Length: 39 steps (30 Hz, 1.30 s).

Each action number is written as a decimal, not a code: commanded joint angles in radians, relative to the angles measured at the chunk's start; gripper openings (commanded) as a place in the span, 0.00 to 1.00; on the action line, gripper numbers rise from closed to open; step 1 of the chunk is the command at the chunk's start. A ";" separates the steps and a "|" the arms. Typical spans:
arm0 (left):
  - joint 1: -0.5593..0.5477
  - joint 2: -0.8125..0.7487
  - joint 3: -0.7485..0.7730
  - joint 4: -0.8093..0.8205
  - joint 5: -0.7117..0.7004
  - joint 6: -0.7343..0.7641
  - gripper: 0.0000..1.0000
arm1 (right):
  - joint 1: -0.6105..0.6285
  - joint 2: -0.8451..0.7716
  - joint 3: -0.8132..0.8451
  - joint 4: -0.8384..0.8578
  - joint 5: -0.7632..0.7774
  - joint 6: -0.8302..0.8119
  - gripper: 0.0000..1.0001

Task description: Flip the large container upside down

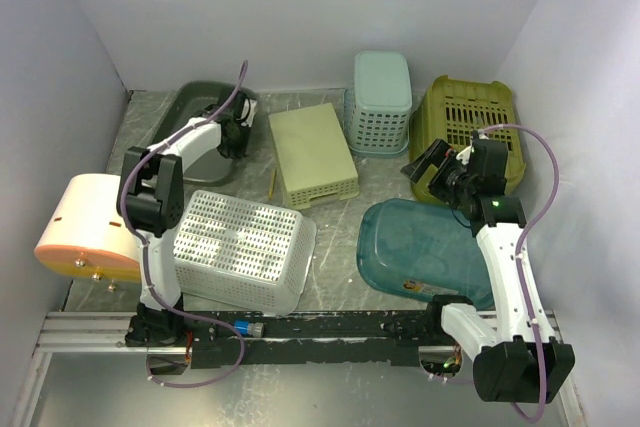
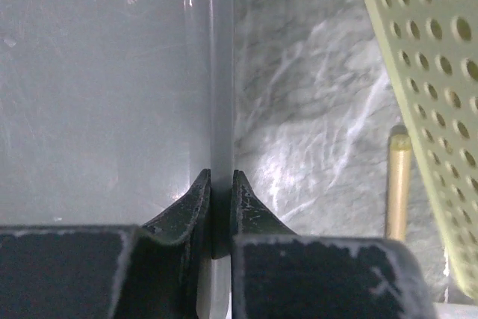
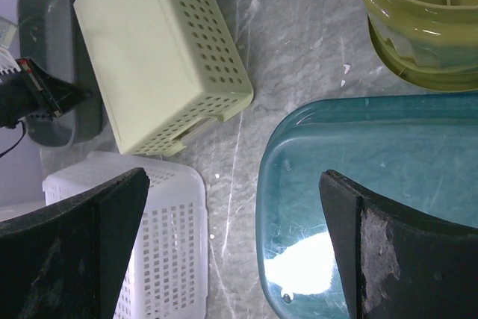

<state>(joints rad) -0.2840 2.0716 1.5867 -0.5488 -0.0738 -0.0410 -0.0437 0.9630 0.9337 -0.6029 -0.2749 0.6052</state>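
The large container is a dark grey tub (image 1: pixel 200 107) standing open side up at the back left of the table. My left gripper (image 1: pixel 236 133) is shut on its right rim (image 2: pixel 221 72). In the left wrist view the two fingertips press the thin wall from both sides, one inside the tub and one outside. The left gripper (image 2: pixel 220 184) shows there with the tub's smooth inside (image 2: pixel 97 95) to its left. My right gripper (image 1: pixel 432 169) hangs open and holds nothing. It is well apart from the tub (image 3: pixel 45 57), above the table beside a teal bin (image 3: pixel 373 177).
A pale yellow perforated basket (image 1: pixel 312 155) lies bottom up just right of the tub, with a wooden stick (image 2: pixel 398 184) beside it. A white basket (image 1: pixel 245 247), light blue basket (image 1: pixel 380 102), olive basket (image 1: pixel 470 132) and an orange-rimmed tub (image 1: pixel 85 227) crowd the table.
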 commanded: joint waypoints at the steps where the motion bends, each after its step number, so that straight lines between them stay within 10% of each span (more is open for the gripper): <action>1: 0.021 -0.106 -0.055 -0.017 -0.068 -0.047 0.07 | 0.005 0.006 -0.014 0.030 -0.012 -0.003 1.00; 11: 0.029 -0.246 0.069 -0.083 0.109 -0.106 0.07 | 0.007 0.009 -0.012 0.033 -0.013 -0.009 1.00; 21: 0.156 -0.378 0.111 0.039 0.656 -0.314 0.07 | 0.006 0.000 -0.010 0.023 -0.010 -0.008 1.00; 29: 0.276 -0.465 -0.189 0.611 1.141 -0.819 0.07 | 0.007 -0.001 -0.007 0.023 -0.015 -0.007 1.00; 39: 0.307 -0.412 -0.539 1.756 1.265 -1.657 0.07 | 0.011 0.003 -0.007 0.034 -0.025 -0.001 1.00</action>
<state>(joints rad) 0.0051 1.6337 1.1160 0.4866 1.0943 -1.2442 -0.0376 0.9768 0.9215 -0.5880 -0.2829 0.6056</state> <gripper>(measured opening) 0.164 0.996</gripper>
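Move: The left hand already has the right-hand rim of the large dark-grey container between its shut fingers; the container's middle lies about 7 cm to the left, 5 cm farther out and 3 cm lower. The pale yellow basket stands about 16 cm to the right, level ahead, with the yellow stick about 7 cm right and 8 cm back. The white basket sits some 24 cm back, 1 cm right. From the right hand the container is roughly 45 cm left, 22 cm ahead and 20 cm below. Up, after a small shift back and left, the left hand carries the pinched rim about 24 cm, easing a little back and right, and rolls through some 80 degrees so that its left side sinks and its fingers swing from pointing down to pointing right. The climb comes mostly before the last third; the roll goes on to the end while the fingers keep their grip. ##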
